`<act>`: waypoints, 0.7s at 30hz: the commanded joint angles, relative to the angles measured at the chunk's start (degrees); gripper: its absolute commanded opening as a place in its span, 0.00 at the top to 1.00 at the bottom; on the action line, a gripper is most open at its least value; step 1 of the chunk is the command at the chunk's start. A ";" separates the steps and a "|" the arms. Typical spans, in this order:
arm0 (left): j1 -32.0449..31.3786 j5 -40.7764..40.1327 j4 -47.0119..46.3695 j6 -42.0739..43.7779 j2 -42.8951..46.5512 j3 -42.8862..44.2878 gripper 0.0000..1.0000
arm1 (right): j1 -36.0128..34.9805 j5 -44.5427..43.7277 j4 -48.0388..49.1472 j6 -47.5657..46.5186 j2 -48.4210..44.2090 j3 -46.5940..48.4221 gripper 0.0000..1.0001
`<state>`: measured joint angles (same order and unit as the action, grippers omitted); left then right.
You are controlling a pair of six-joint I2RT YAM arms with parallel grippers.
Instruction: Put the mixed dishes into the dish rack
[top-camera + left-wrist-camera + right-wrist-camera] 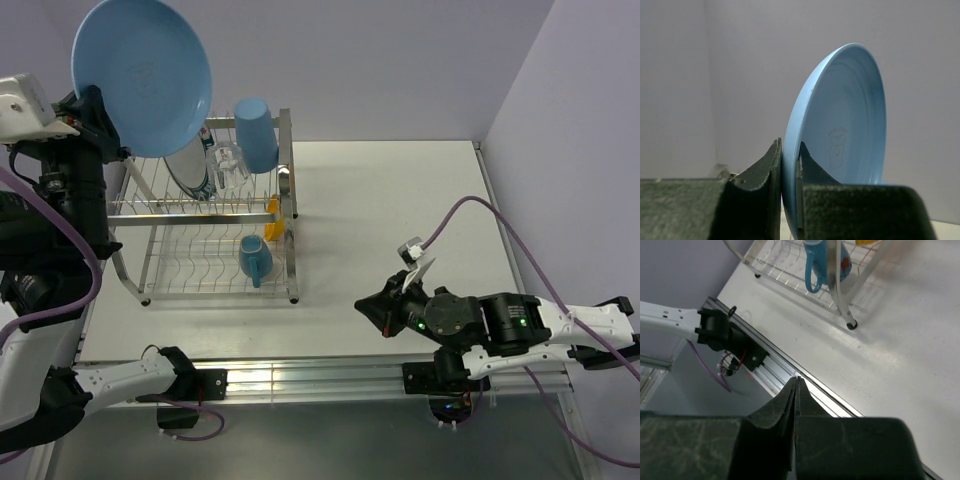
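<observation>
My left gripper (95,108) is shut on the lower rim of the large blue plate (140,75), holding it up on edge above the far left end of the dish rack (190,212). In the left wrist view both fingers pinch the plate (840,130) between them, at the gripper (789,162). The rack's upper tier holds a blue tumbler (257,133), a clear glass (228,167) and a plate with a dark rim (190,167) standing on edge. A yellow-orange bowl (274,217) sits at the rack's right side. A light blue mug (254,259) lies in the lower tier. My right gripper (375,311) is shut and empty, high over the front part of the table.
In the right wrist view the shut right gripper (796,382) hangs over the aluminium rail (790,375) at the table's front, with the mug (822,262) and a rack foot (852,325) beyond. A purple cable (470,205) loops over the table on the right. Walls close the back and right.
</observation>
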<state>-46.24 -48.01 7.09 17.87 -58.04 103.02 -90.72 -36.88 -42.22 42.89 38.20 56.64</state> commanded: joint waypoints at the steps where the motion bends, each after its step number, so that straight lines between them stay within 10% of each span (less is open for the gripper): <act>1: -0.17 -4.02 -14.54 6.12 3.11 -0.54 1.00 | 0.19 0.50 3.63 2.54 0.92 -1.71 1.00; 21: -0.08 -20.90 -38.38 37.07 3.11 -9.15 1.00 | 0.36 1.90 4.07 4.92 -3.39 -5.48 1.00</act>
<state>-46.22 -66.81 -25.15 49.28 -54.76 94.76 -90.72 -34.48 -39.64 46.15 35.86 52.47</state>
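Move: The left hand holds the blue plate high above the rack's left part. The upper tier's empty slots, where it is being taken, lie about 10 cm ahead, 4 cm left and 30 cm below. The patterned plate stands 10 cm ahead and 8 cm right, the glass 9 cm ahead and 14 cm right, the blue cup 13 cm ahead and 20 cm right, all some 27 cm below. Those slots are about 24 cm ahead, 42 cm left and slightly above the right hand. Left hand, still gripping the blue plate, swings left about 9 cm and back, turning some 25 degrees counter-clockwise. ##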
